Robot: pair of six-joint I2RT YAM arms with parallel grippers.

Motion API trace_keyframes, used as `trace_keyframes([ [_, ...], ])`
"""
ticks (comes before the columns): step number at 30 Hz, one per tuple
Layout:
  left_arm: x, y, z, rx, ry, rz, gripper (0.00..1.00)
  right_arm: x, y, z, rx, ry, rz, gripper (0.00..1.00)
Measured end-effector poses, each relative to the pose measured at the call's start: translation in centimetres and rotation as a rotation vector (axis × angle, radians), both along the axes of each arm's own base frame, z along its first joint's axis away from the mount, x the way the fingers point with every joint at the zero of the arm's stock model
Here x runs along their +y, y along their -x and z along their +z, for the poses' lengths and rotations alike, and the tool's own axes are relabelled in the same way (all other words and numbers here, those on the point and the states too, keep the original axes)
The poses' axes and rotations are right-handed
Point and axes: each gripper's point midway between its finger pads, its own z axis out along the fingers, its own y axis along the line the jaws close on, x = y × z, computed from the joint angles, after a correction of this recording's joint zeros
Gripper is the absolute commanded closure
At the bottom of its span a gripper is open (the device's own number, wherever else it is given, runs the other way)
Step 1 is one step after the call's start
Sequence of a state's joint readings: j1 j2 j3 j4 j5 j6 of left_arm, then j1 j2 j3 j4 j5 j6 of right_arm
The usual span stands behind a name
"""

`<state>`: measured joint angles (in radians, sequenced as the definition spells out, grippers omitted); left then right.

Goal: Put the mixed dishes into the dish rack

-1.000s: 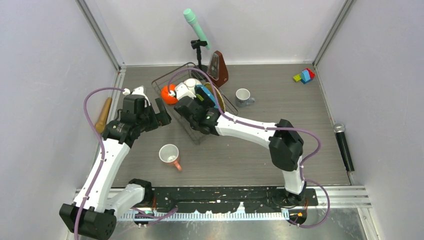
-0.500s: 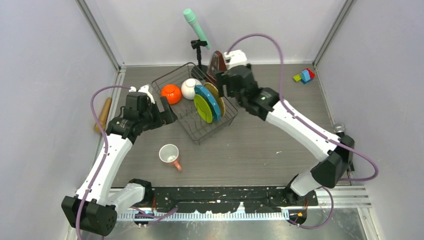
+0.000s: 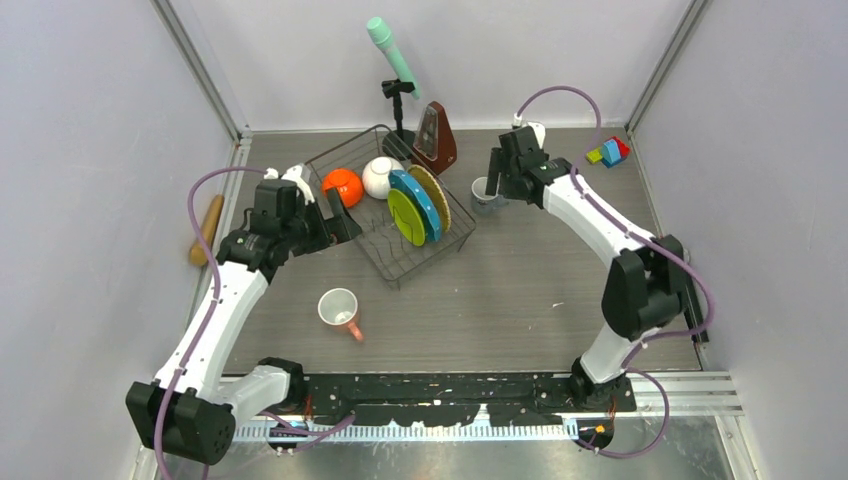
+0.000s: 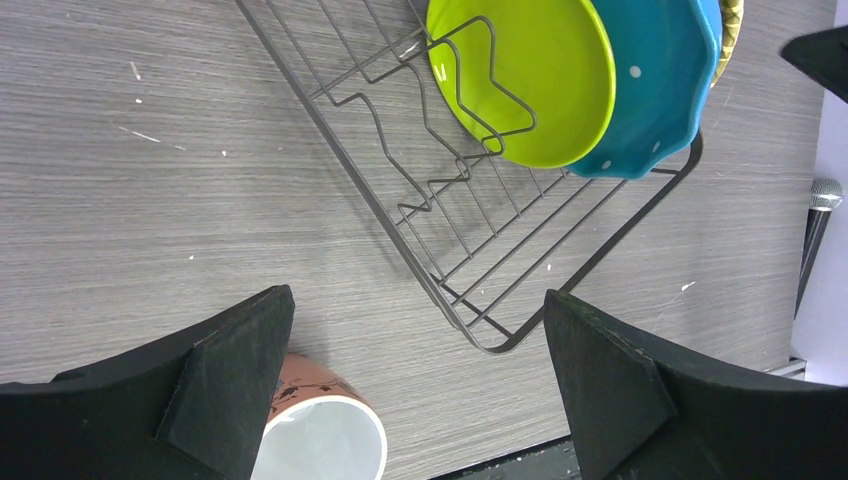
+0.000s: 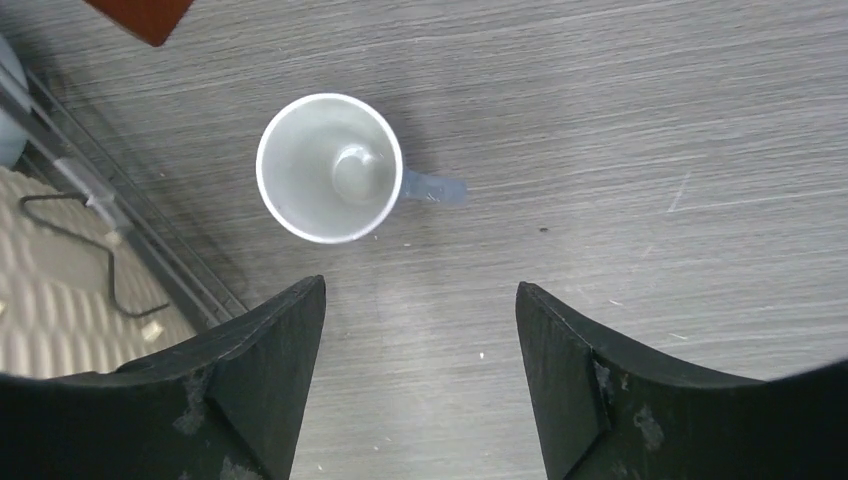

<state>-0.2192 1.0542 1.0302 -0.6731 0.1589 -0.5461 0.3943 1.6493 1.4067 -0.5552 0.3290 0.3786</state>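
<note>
The black wire dish rack (image 3: 395,270) holds the orange bowl (image 3: 342,186), the white bowl (image 3: 381,177), and the lime green plate (image 3: 405,217), blue dotted plate (image 3: 420,203) and yellow plate (image 3: 437,197) standing on edge. To the rack's right, the small grey mug (image 3: 487,192) stands upright on the table. My right gripper (image 5: 420,285) hovers open above it, the mug (image 5: 330,168) just beyond its fingertips. The pink mug (image 3: 339,310) stands upright in front of the rack. My left gripper (image 4: 417,295) is open and empty over the rack's near corner (image 4: 470,330), with the pink mug (image 4: 315,430) by its left finger.
A brown metronome (image 3: 436,140) stands behind the rack beside a green microphone on a stand (image 3: 392,55). A wooden rolling pin (image 3: 207,230) lies along the left wall. Toy blocks (image 3: 608,151) sit at the back right and a black microphone (image 3: 688,292) lies at the right edge.
My right arm has swung from the rack out to the right and now hangs over the grey mug, its jaws somewhat narrower. The left arm has shifted only slightly.
</note>
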Motion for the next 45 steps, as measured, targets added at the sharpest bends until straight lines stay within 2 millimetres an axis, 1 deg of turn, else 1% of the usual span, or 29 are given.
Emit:
trace_keyframes([
  [5, -0.1, 0.1, 0.3, -0.009, 0.007, -0.006, 0.0, 0.1, -2.4, -3.2, 0.071, -0.026, -0.026, 0.27],
  [10, -0.1, 0.2, 0.6, -0.022, 0.01, -0.01, 0.01, -0.2, -4.2, -5.6, 0.112, -0.012, -0.038, 0.3],
  [18, -0.4, 0.2, 0.6, -0.021, 0.017, -0.022, 0.01, 1.2, -7.2, -6.9, 0.136, -0.015, 0.037, 0.34],
  [20, -0.5, 0.1, 0.6, -0.02, 0.019, -0.026, 0.01, 1.7, -7.8, -7.3, 0.141, -0.02, 0.054, 0.39],
  [21, -0.5, 0.1, 0.5, -0.017, 0.02, -0.026, 0.01, 1.8, -7.9, -7.6, 0.144, -0.02, 0.059, 0.44],
  [22, -0.5, 0.1, 0.4, -0.012, 0.021, -0.029, 0.02, 1.9, -7.9, -7.9, 0.153, -0.021, 0.066, 0.47],
  [23, -0.6, 0.1, 0.3, -0.008, 0.022, -0.031, 0.02, 2.0, -7.9, -8.2, 0.163, -0.024, 0.075, 0.52],
  [24, -0.7, 0.1, 0.2, -0.003, 0.025, -0.035, 0.02, 2.2, -7.7, -8.5, 0.173, -0.029, 0.084, 0.53],
  [25, -0.8, 0.0, 0.1, 0.003, 0.027, -0.039, 0.02, 2.3, -7.6, -8.7, 0.181, -0.034, 0.091, 0.61],
  [26, -0.9, 0.0, 0.0, 0.008, 0.031, -0.043, 0.02, 2.5, -7.5, -8.7, 0.188, -0.041, 0.099, 0.66],
  [27, -1.0, 0.0, -0.1, 0.013, 0.034, -0.048, 0.02, 2.7, -7.4, -8.8, 0.191, -0.047, 0.107, 0.76],
  [28, -1.1, 0.1, -0.2, 0.018, 0.038, -0.054, 0.02, 2.8, -7.4, -8.8, 0.193, -0.051, 0.112, 0.81],
  [29, -1.2, 0.1, -0.3, 0.022, 0.041, -0.058, 0.02, 2.8, -7.3, -8.8, 0.195, -0.052, 0.119, 0.88],
  [30, -1.4, 0.1, -0.3, 0.024, 0.046, -0.063, 0.02, 2.9, -7.2, -8.9, 0.202, -0.056, 0.121, 0.9],
  [31, -1.5, 0.1, -0.2, 0.025, 0.051, -0.067, 0.02, 2.9, -7.0, -8.9, 0.208, -0.056, 0.127, 0.95],
  [32, -1.5, 0.1, -0.2, 0.024, 0.054, -0.069, 0.02, 2.9, -7.0, -9.1, 0.212, -0.058, 0.128, 0.96],
  [37, -1.9, 0.2, 0.0, 0.02, 0.07, -0.085, 0.02, 2.6, -6.4, -9.0, 0.214, -0.051, 0.128, 0.98],
  [41, -2.1, 0.2, 0.1, 0.021, 0.079, -0.092, 0.02, 2.0, -5.0, -8.9, 0.23, -0.038, 0.126, 1.0],
  [45, -2.0, 0.2, 0.0, 0.024, 0.078, -0.091, 0.02, 1.5, -4.2, -7.9, 0.224, -0.028, 0.121, 1.0],
])
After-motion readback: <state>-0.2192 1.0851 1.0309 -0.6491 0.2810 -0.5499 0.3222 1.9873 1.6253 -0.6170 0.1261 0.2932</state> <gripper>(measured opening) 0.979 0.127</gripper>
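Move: The blue-grey mug stands about 8 cm ahead of my right hand and 6 cm to its left, its middle some 12 cm lower. The yellow plate in the rack stands about 15 cm to the left of the mug and level with it; the metronome is roughly 14 cm left of the mug and 10 cm farther out. From my left hand, the mug lies some 21 cm ahead and 34 cm to the right, about 16 cm down. I sink my open right hand about 9 cm while reaching some 8 cm forward to the mug, easing left late and tipping the fingers a little further down. One finger goes inside the mug and one outside; I close them on its right wall near the handle, then draw back about 2.5 cm, starting to rise with the rim pinched. ##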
